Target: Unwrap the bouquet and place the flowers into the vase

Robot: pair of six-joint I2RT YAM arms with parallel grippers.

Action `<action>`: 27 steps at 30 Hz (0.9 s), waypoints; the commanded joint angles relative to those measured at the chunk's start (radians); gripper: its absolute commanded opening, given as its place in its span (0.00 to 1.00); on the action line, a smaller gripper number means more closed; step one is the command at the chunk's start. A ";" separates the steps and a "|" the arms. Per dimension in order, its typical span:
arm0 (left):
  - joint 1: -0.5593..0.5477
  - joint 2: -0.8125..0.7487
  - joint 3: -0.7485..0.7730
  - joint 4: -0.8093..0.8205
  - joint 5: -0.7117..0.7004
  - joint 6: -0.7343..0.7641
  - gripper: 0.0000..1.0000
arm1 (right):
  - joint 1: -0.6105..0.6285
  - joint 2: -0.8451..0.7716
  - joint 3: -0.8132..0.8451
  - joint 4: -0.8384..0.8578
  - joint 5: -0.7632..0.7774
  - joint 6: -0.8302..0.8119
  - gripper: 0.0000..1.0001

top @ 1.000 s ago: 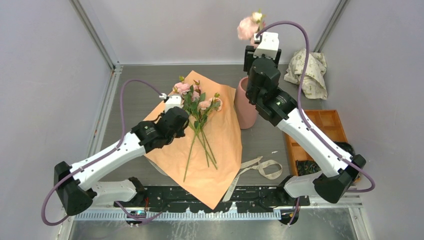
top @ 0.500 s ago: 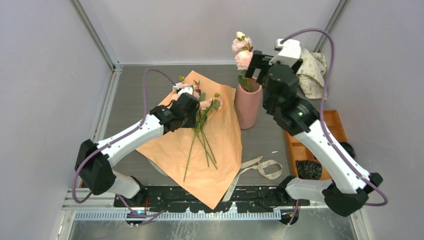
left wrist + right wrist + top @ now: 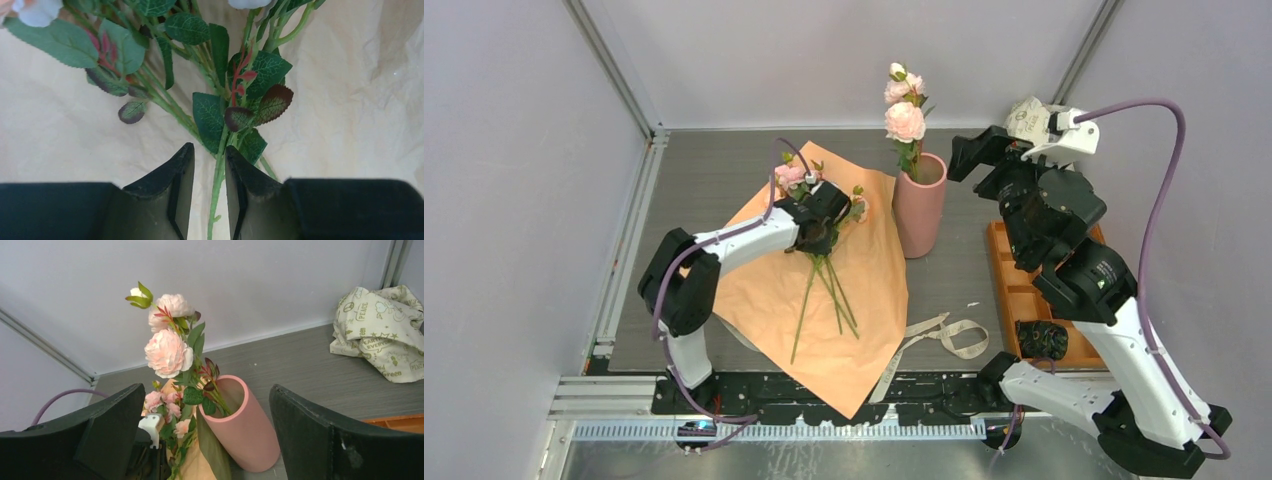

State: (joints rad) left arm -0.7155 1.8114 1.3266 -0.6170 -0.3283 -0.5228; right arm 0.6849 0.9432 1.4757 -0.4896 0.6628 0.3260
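Note:
The bouquet lies unwrapped: its orange wrapping paper [image 3: 869, 300] is spread flat at the table's middle, with several flowers [image 3: 822, 270] loose on it, blooms pointing away. The pink vase [image 3: 921, 208] stands upright at the paper's right edge and holds one stalk with pink blooms [image 3: 904, 120]. My left gripper [image 3: 819, 236] is low over the loose stems. In the left wrist view its jaws [image 3: 209, 150] stand narrowly apart with one green stem [image 3: 218, 185] between them, against the right finger. My right gripper [image 3: 989, 155] hangs wide open and empty to the right of the vase [image 3: 250, 435].
Crumpled cream printed paper [image 3: 385, 330] lies at the back right corner. An orange compartment tray [image 3: 1014, 290] sits right of the vase with a dark clump [image 3: 1042, 338] at its near end. Beige ribbon [image 3: 949, 335] lies by the paper's near right edge.
My right gripper let go of the stalk in the vase, opened wide and drew back to the right. My left gripper moved right over the loose stems and came down.

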 commanded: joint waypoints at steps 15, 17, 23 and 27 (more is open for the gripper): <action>0.008 0.200 0.152 0.002 0.043 0.041 0.17 | -0.002 -0.060 -0.039 -0.059 -0.029 0.039 0.99; 0.010 0.192 0.142 0.012 0.039 0.042 0.13 | -0.001 -0.064 -0.047 -0.060 -0.025 0.040 1.00; 0.019 0.169 0.124 0.012 0.029 0.046 0.00 | -0.002 -0.073 -0.062 -0.061 -0.032 0.052 0.99; 0.026 0.178 0.131 -0.001 0.050 0.057 0.10 | -0.002 -0.079 -0.068 -0.064 -0.035 0.053 1.00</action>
State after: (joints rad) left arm -0.7086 1.9846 1.4601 -0.6186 -0.2901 -0.4870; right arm 0.6849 0.8814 1.4136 -0.5671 0.6331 0.3691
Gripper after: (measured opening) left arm 0.027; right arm 0.995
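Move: The crossing stems of the flowers on the peach paper lie just under the left hand, about 2 cm ahead, 2 cm to its right and 3 cm below. Their pink blooms spread some 13 cm ahead and 3 cm to its left, 2 cm below it. The pink vase stands about 4 cm ahead and 17 cm to the right, its middle 6 cm higher. From the right hand those stems are roughly 8 cm ahead, 24 cm left and 43 cm down. The stems just below the leaves are pinched by the left fingers: still pointing steeply down and forward, the left hand sinks about 3 cm while easing some 2 cm forward and 2 cm right, then holds its place as the part-open fingers shut. The right hand, empty and wide open, sinks about 3 cm and draws back slightly. ##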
